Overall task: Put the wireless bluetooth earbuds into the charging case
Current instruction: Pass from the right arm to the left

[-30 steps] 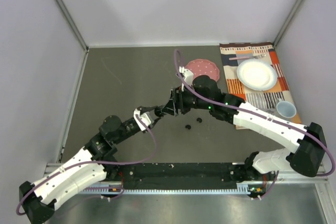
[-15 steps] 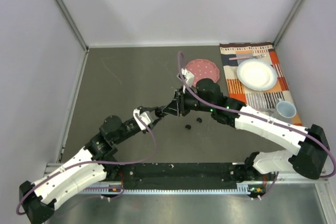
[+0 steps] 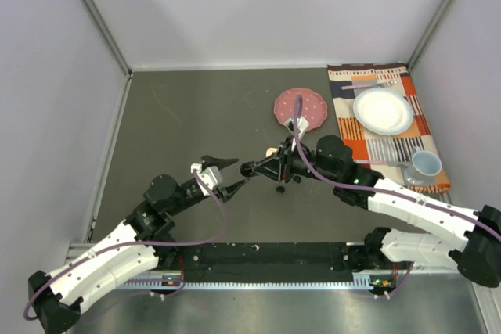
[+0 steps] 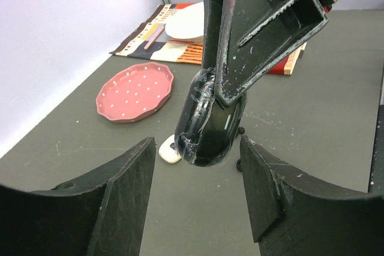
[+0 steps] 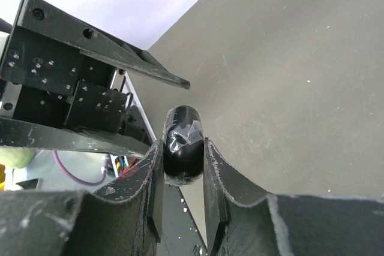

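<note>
A glossy black charging case (image 5: 183, 142) with clear tape on it is pinched between my right gripper's (image 5: 183, 157) fingers, held above the table. In the left wrist view the same charging case (image 4: 210, 130) hangs just beyond my left gripper (image 4: 195, 178), whose jaws stand apart on either side and touch nothing. From above, the left gripper (image 3: 231, 174) faces the right gripper (image 3: 249, 168) tip to tip. Two black earbuds (image 3: 280, 188) (image 3: 297, 178) lie on the table under the right wrist. A small white rounded thing lies behind the case.
A pink dotted disc (image 3: 300, 105) sits behind the grippers. At the right a striped placemat (image 3: 391, 146) carries a white plate (image 3: 383, 110) and a pale cup (image 3: 427, 163). White walls close in the grey table on three sides.
My left gripper has opened and let go of the case. The right gripper shut on the case and has turned a little with it.
</note>
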Robot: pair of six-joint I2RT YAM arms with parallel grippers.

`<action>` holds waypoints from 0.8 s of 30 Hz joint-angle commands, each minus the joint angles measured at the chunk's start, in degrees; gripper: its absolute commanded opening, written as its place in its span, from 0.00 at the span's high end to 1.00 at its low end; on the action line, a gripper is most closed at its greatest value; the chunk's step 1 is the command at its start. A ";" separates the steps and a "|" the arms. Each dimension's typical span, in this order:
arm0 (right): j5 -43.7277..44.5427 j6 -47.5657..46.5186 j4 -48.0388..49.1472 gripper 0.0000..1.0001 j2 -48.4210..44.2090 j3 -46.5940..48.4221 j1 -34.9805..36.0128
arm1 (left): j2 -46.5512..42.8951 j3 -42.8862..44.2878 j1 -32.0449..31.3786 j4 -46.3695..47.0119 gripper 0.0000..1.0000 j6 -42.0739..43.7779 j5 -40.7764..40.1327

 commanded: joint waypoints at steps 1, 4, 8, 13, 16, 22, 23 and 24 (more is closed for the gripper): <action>2.92 -1.79 10.36 1.00 -4.51 -3.15 0.25 | -0.80 -0.60 0.01 5.52 0.36 -2.86 2.50; 4.94 -2.31 13.79 1.00 -6.79 -5.97 0.25 | -0.89 -0.77 0.01 6.48 0.34 -4.18 3.38; 5.65 -3.72 17.04 1.00 -9.61 -9.21 0.25 | -1.32 -0.95 0.01 6.75 0.31 -7.77 0.50; 5.38 -6.27 22.50 1.00 -13.04 -13.26 0.25 | -2.55 -1.74 0.10 7.36 0.21 -10.33 -4.61; 4.95 -8.28 24.09 1.00 -15.24 -15.37 0.25 | -3.43 -2.79 0.18 9.20 0.13 -12.79 -6.10; -0.23 -13.12 23.13 1.00 -18.40 -16.61 -0.02 | -2.82 -3.85 0.18 13.86 0.01 -17.36 -5.33; -1.03 -13.39 22.95 1.00 -18.67 -16.61 -0.36 | -2.30 -3.68 0.18 14.39 0.01 -17.97 -5.06; -1.90 -13.65 22.86 1.00 -19.02 -16.61 -0.63 | -0.81 -3.41 0.36 14.74 0.01 -18.42 -4.62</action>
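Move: Just beyond the right fingertips, pinched in them, is the black charging case, its middle about 2 cm to the left of that hand point. From the left hand, already off it, the case lies roughly 3 cm right, 1 cm ahead and 1 cm higher. The nearer black earbud sits level and 5 cm to the right hand's right, the farther one 4 cm ahead and 11 right, the white case 13 ahead and 2 right, all some 17 cm below. Drawing the black case out from in front of the left hand, the right arm keeps its pinch and goes about 5 cm right while rising some 3 cm, easing back a little late on; its fingertips tip up and the hand rolls about 20 degrees. The left gripper, empty, spreads from part open to fully open, rises about 2 cm and tips its fingers up. ##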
